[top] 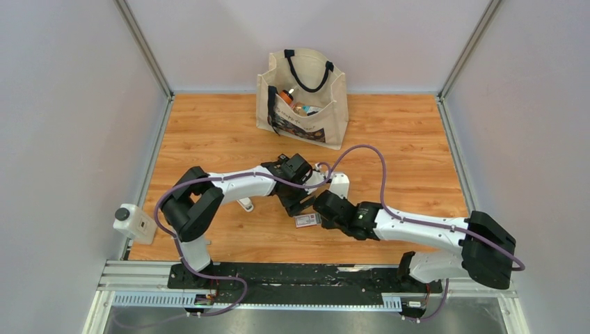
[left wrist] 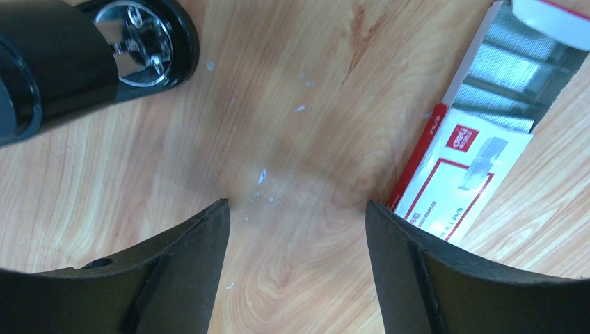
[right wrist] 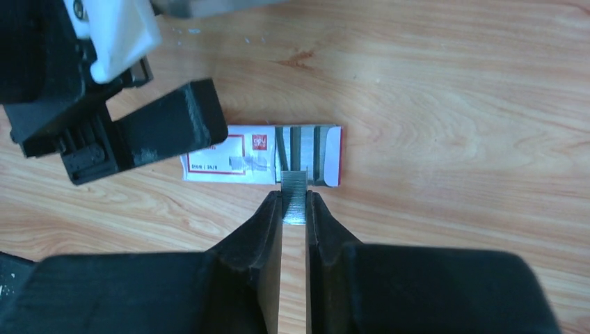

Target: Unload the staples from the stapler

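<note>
My right gripper (right wrist: 295, 196) is shut on a short grey strip of staples (right wrist: 294, 182), low over the wood at the open end of the small red-and-white box (right wrist: 236, 161). My left gripper (left wrist: 297, 205) is open and empty over bare wood, with the box (left wrist: 459, 174) just beside its right finger. Tiny pale bits (left wrist: 263, 175) lie scattered on the wood ahead of it. A black rounded body with a shiny metal end (left wrist: 136, 42), at top left of the left wrist view, looks like part of my right arm. In the top view both grippers (top: 300, 204) (top: 320, 209) meet over the box (top: 307, 220).
The box holds more staple strips (left wrist: 508, 69). A white oblong bar (top: 245, 204) lies left of the left gripper. A canvas tote bag (top: 303, 97) with items stands at the back. A small white device (top: 133, 223) sits at the table's near left edge.
</note>
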`<state>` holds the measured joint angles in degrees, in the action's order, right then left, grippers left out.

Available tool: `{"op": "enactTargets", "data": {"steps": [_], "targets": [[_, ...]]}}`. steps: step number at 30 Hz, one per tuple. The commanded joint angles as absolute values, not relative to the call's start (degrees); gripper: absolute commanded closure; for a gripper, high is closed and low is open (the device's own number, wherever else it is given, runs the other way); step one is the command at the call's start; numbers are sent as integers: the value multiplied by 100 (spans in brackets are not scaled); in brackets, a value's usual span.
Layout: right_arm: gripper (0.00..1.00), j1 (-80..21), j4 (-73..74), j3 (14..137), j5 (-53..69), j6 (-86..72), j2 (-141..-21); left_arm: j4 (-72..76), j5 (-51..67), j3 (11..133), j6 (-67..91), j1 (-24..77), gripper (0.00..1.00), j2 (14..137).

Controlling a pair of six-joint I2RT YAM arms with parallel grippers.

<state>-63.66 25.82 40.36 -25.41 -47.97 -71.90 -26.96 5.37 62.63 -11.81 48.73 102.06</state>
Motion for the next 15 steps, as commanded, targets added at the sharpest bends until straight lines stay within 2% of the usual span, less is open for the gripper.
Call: {"op": "enactTargets", "data": {"steps": [1,8,15], "targets": [[94,-6241,2215,4377,-2514,-4465,-7426,-3049,510,6512,-1248,4747,20,9897],[93,-6143,2127,4632,-2259,-4096,-7813,-3656,1334,6908,-1204,4035,17,9458],[94,-6135,2162,4685,-2197,-3920,-8068,-3797,1529,6794,-1213,3762,17,9053]]}}
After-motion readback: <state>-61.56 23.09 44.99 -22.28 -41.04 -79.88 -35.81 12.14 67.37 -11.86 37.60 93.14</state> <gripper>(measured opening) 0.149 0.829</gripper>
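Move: The right hand holds a strip of staples; the open tray of the staple box lies about 4 cm ahead of it, 1 cm to its left and 5 cm below. The black stapler's middle is some 17 cm ahead and 9 cm left of that hand. From the open left hand, low over the table, the tray is about 7 cm right and 4 cm back, the black stapler 11 cm ahead and 2 cm left, and the white stapler 3 cm ahead and 15 cm left. Still pinching the strip of staples, the right hand eases about 2 cm left and 1.5 cm forward, sinking slightly towards the box's open tray and turning a little counter-clockwise. The left hand, fingers staying wide open, first slides left, then rises about 7 cm while going some 3.5 cm each forward and left, clear of the staple box, turning about 10 degrees. ##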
